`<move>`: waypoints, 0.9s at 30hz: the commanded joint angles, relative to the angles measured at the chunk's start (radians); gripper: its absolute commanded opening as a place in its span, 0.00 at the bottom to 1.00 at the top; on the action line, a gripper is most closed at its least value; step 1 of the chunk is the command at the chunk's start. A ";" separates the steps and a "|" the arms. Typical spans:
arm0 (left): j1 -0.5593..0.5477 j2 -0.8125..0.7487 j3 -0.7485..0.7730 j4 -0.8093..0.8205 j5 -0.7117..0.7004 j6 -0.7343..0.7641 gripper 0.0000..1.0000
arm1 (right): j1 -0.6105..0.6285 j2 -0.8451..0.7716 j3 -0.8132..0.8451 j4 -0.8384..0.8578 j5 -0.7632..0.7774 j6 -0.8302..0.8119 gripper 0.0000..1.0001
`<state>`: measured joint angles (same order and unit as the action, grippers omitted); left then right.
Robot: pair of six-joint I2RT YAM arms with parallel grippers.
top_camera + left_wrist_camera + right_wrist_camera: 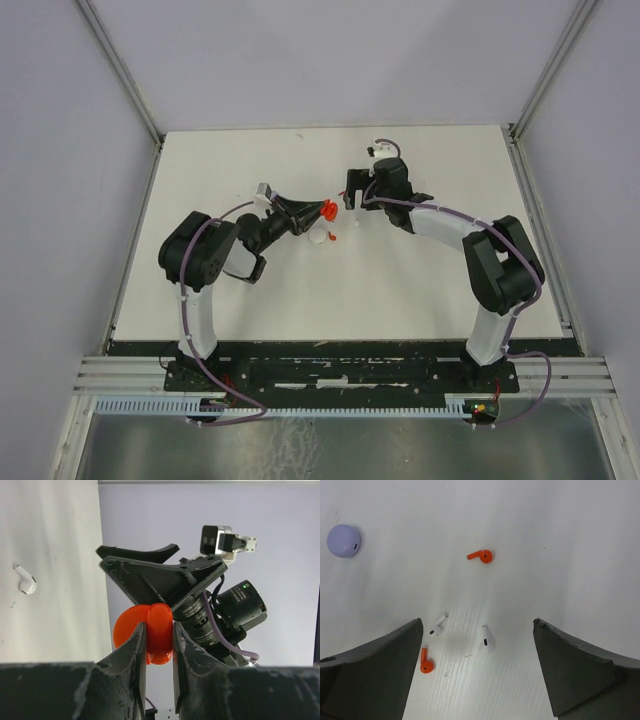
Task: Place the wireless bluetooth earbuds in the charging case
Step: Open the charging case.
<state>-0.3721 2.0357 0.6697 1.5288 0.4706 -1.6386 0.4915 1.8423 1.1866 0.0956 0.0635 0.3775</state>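
My left gripper (pixel 159 626) is shut on a red-orange round charging case (pixel 150 635), held off the table; its lid looks swung open to the left. In the top view the case (pixel 328 210) sits at the left gripper's tip (pixel 318 210), close to my right gripper (pixel 355 198). My right gripper (pixel 476 625) hangs open above the table with nothing between its fingers. Below it lie the earbuds: a white one (pixel 486 639) mid-gap, another white one (pixel 437 626), a red one (pixel 425 663) by the left finger, and a red one (pixel 481 556) farther off.
A lavender round case (pixel 343 540) lies at the far left of the right wrist view. A white round object (pixel 320 238) rests on the white table (pixel 250 290) just below the red case. One white earbud (pixel 25 583) shows in the left wrist view. Grey walls enclose the table.
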 commanded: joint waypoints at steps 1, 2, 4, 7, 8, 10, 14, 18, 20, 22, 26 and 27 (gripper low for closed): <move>0.039 -0.001 -0.035 0.188 0.002 -0.036 0.03 | -0.004 -0.064 0.001 -0.004 0.018 -0.018 0.99; 0.047 -0.003 -0.043 0.191 0.002 -0.035 0.03 | -0.003 -0.066 -0.004 -0.011 0.016 -0.020 1.00; 0.059 -0.012 -0.055 0.192 0.000 -0.027 0.03 | -0.003 -0.076 -0.019 -0.016 0.008 -0.018 0.99; 0.065 -0.018 -0.062 0.190 0.001 -0.015 0.03 | 0.001 -0.107 -0.057 -0.002 -0.030 -0.001 0.99; 0.067 -0.017 -0.061 0.189 0.003 -0.013 0.03 | 0.005 -0.117 -0.066 0.004 -0.042 0.000 0.99; 0.067 -0.015 -0.058 0.187 0.002 -0.009 0.03 | 0.022 -0.134 -0.073 -0.006 -0.055 -0.008 0.99; 0.066 -0.023 -0.063 0.182 -0.009 0.000 0.03 | 0.051 -0.165 -0.094 -0.015 -0.064 -0.019 0.99; 0.065 -0.053 -0.079 0.147 -0.027 0.030 0.03 | 0.074 -0.158 -0.090 -0.029 -0.053 -0.017 0.99; 0.063 -0.073 -0.086 0.131 -0.037 0.045 0.03 | 0.088 -0.141 -0.082 -0.033 -0.044 -0.016 0.99; 0.062 -0.094 -0.091 0.106 -0.042 0.060 0.03 | 0.096 -0.123 -0.072 -0.033 -0.034 -0.014 0.99; 0.060 -0.117 -0.097 0.082 -0.050 0.079 0.04 | 0.114 -0.094 -0.049 -0.035 -0.028 -0.011 0.99; 0.059 -0.120 -0.096 0.077 -0.049 0.081 0.05 | 0.116 -0.087 -0.042 -0.033 -0.028 -0.010 0.99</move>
<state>-0.3054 1.9713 0.5789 1.5280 0.4431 -1.6188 0.5953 1.7287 1.0935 0.0441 0.0204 0.3702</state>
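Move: The nearer red earbud lies on the table about 5 cm back, 5 cm to the left and 8 cm below the open right hand. The white case is some 4 cm back and 9 cm left of that hand; one white earbud lies 5 cm left and level with it, the other almost straight under it. The red charging case, held open by the left hand, sits 7 cm back, 7 cm left and 6 cm above the right hand. From the left hand the red earbud is roughly 3 cm ahead, 3 cm right, 14 cm below. After a small rise of about a centimetre, the empty right hand draws back some 6 cm and swings left, high over the table towards the nearer red earbud beside the white case, turning slightly counter-clockwise with its fingers kept wide open and touching nothing. The left hand keeps its pinch on the open charging case and carries it about 3.5 cm to the left with a slight counter-clockwise turn, dipping a couple of centimetres on the way and coming back up before the end. ##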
